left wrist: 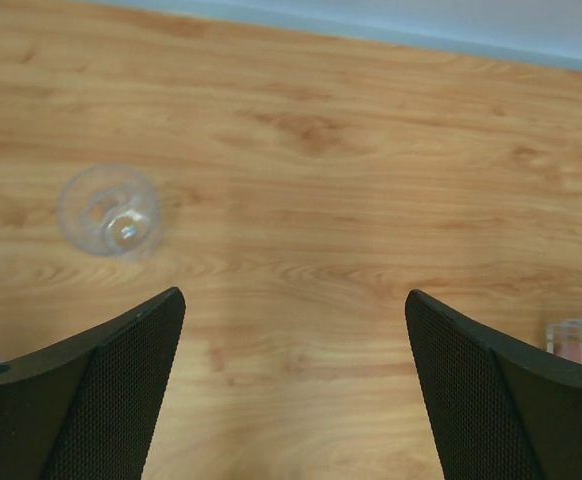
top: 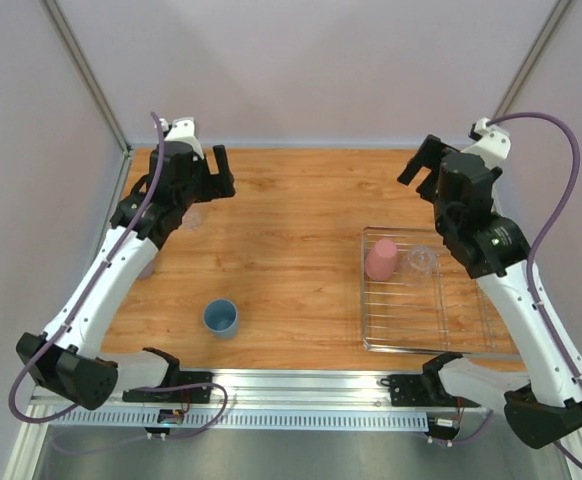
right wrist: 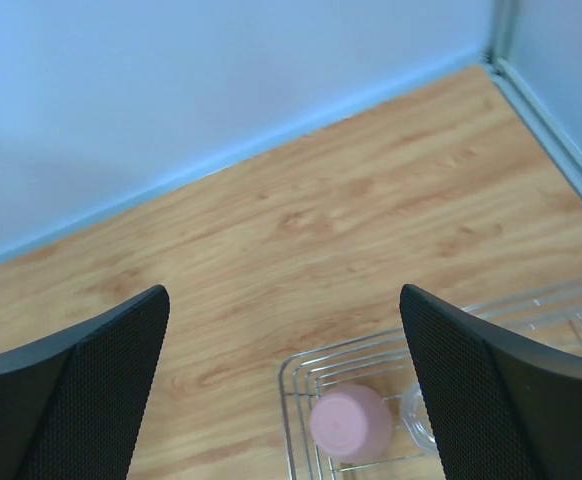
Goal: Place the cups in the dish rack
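The silver wire dish rack (top: pixel 461 335) lies at the right front of the table. In its far left corner a pink cup (top: pixel 381 258) stands upside down, and a clear glass cup (top: pixel 421 260) is beside it. A blue cup (top: pixel 221 318) stands mouth up on the wood at the front left. Another clear glass cup (top: pixel 193 215) stands by the left arm. My left gripper (top: pixel 214 170) hovers open at the back left, with that glass (left wrist: pixel 109 210) off to its left. My right gripper (top: pixel 419 162) is open, raised beyond the rack.
A pale lavender cup (top: pixel 147 266) peeks out beside the left arm's forearm. Walls close the back and both sides of the wooden table (top: pixel 291 250). A metal rail (top: pixel 301 385) runs along the front edge. The right arm's forearm reaches over the rack's right side.
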`<state>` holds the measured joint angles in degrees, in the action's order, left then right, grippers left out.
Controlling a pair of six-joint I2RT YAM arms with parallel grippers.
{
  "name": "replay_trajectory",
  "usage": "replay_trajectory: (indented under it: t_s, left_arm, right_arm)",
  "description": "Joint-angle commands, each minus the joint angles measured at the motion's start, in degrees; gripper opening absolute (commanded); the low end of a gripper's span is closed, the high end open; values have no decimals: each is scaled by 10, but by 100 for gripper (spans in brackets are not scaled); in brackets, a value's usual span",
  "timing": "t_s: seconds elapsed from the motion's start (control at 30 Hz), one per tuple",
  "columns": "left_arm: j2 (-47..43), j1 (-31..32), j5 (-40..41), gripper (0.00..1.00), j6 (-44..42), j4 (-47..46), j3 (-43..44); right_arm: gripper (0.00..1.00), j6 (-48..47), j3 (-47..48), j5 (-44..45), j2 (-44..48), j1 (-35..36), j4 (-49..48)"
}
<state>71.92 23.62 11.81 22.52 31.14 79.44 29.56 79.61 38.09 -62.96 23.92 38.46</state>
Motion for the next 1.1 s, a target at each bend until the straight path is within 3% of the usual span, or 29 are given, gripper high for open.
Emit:
replay_trajectory:
  t_s: [0.0,0.17,0.33,0.6,0.8,1.07]
  left_arm:
    - [8,-37,47,100,8,122,26]
    - [71,-98,48,98,-13,116,30]
    - [180,-101,52,90,-58,82,70]
    - [331,-110,87,84,-86,60,164]
    - [401,-118,84,80,-81,67,215]
    - [417,-120,115,77,-23,79,181]
  right_arm:
    - [100,-157,47,-193,-7,2,-12]
    - [100,-123,-14,-268,34,2,-11]
    - [100,-68,-114,-287,85,2,-31]
    - [100,-31,-176,-281,151,1,-34]
    - [100,-10,-183,-265,148,2,-5]
    - [100,50,-200,-177,160,2,24]
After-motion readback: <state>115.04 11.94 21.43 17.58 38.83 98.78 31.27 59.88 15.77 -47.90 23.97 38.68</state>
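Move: The clear cup still on the table stands about 12 cm ahead of the left hand, 13 cm to its left and 26 cm below. The purple cup is some 14 cm left of that cup and 14 cm nearer; the blue cup lies 19 cm back and 4 cm left of the hand. From the right hand the table's clear cup is about 15 cm ahead and 51 cm left, while the racked pink cup sits 28 cm below, 4 cm left. Swing the empty left gripper left, then reach forward and down to the clear cup, dropping about 20 cm in all, tipping the fingers some 30 degrees further down and drawing them in by roughly a quarter while staying clear of the cup. Meanwhile bring the open right gripper left, then down and back over the rack's pink cup, turning it counter-clockwise. ##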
